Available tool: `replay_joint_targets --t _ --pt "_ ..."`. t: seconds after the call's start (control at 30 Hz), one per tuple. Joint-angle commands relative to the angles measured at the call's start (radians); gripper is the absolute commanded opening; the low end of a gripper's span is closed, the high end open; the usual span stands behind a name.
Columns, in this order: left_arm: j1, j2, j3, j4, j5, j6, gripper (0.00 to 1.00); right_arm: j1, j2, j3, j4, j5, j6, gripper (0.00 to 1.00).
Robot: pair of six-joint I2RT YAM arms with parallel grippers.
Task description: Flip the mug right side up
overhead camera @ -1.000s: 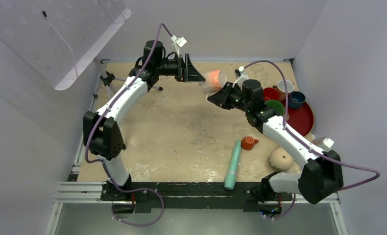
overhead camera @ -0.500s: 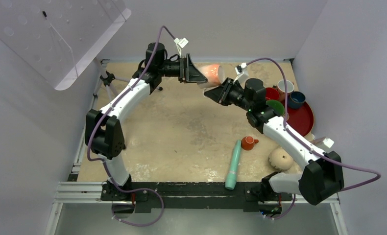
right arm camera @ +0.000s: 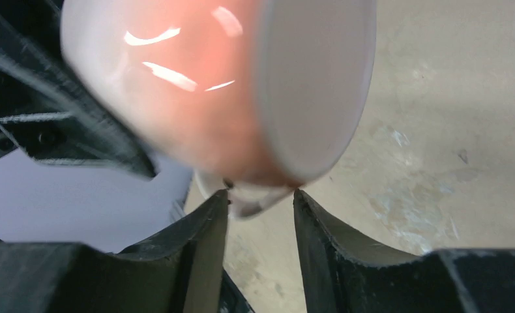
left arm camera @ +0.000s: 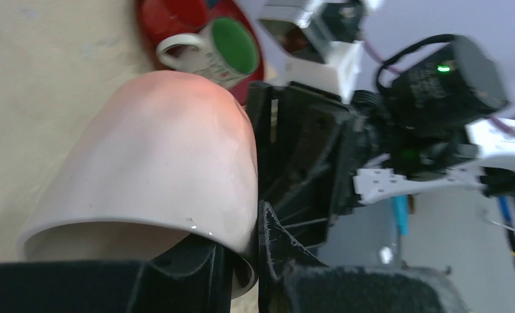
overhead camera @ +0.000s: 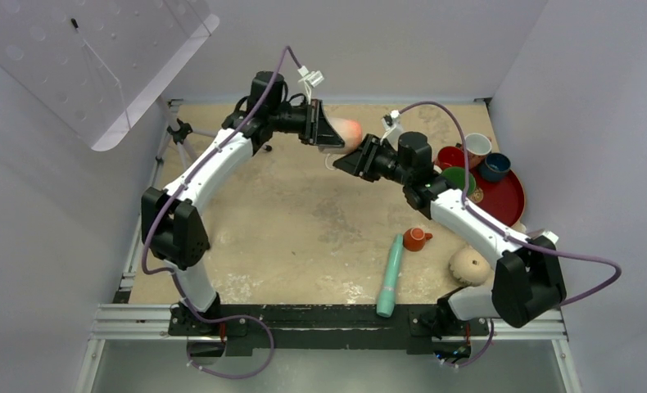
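A round beige thing sits on the table beside the right arm's base, and neither gripper touches it. Both grippers meet in the air at the back of the table around a pale cup [overhead camera: 349, 129] with peach-pink on its outside near the base. My left gripper [overhead camera: 330, 131] [left arm camera: 258, 215] is shut on that cup's wall [left arm camera: 157, 163], with one finger inside the rim and one outside. My right gripper [overhead camera: 346, 160] [right arm camera: 260, 195] is open, its fingertips spread either side of the cup's small handle [right arm camera: 255, 199].
A red tray [overhead camera: 513, 201] at the right edge carries a white mug with a green inside [overhead camera: 459, 178] [left arm camera: 225, 52], a white cup [overhead camera: 477, 145], a blue cup [overhead camera: 495, 166] and a red one [overhead camera: 451, 155]. A small orange cup [overhead camera: 416, 238] and a teal cylinder [overhead camera: 390, 277] lie mid-right.
The right arm held the pale cup beside the left gripper. The left gripper closed on the cup's rim, and the right gripper's fingers spread apart.
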Motion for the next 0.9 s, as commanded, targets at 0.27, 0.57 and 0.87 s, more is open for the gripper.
replay_joint_targets --t 0.27,0.57,0.87 --pt "-0.078 -0.119 0.05 -0.778 -0.637 1.279 0.0 0.012 -0.082 0.109 -0.453 0.226 -0.258 0.76" --pt "-0.18 -0.26 -0.097 -1.153 -0.77 2.078 0.0 0.057 0.012 0.43 -0.684 0.422 -0.391 0.91" --pt "-0.274 -0.322 -0.097 -1.202 -0.923 2.344 0.0 0.269 0.234 0.687 -0.693 0.27 -0.471 0.86"
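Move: The left fingers already grip the mug's rim. Its middle is about 4 cm right and 2 cm ahead of them, and for the right hand, at the handle, about 6 cm ahead, 1 cm right and a little above. The clear table to head for lies roughly 11 cm back, 16 cm left and 30 cm below the left hand. The tripod's far foot stands some 13 cm ahead and 20 cm left of that hand, the near foot about 14 cm back and 34 cm left. Bring the left gripper down some 15 cm and left, then back towards the base, keeping its pinch on the rim and rolling the wrist about 110 degrees until the fingers point down. Meanwhile open the right fingers wide to free the handle, dip that hand about 6 cm and draw it right, then raise it past its starting height and swing it back left. ##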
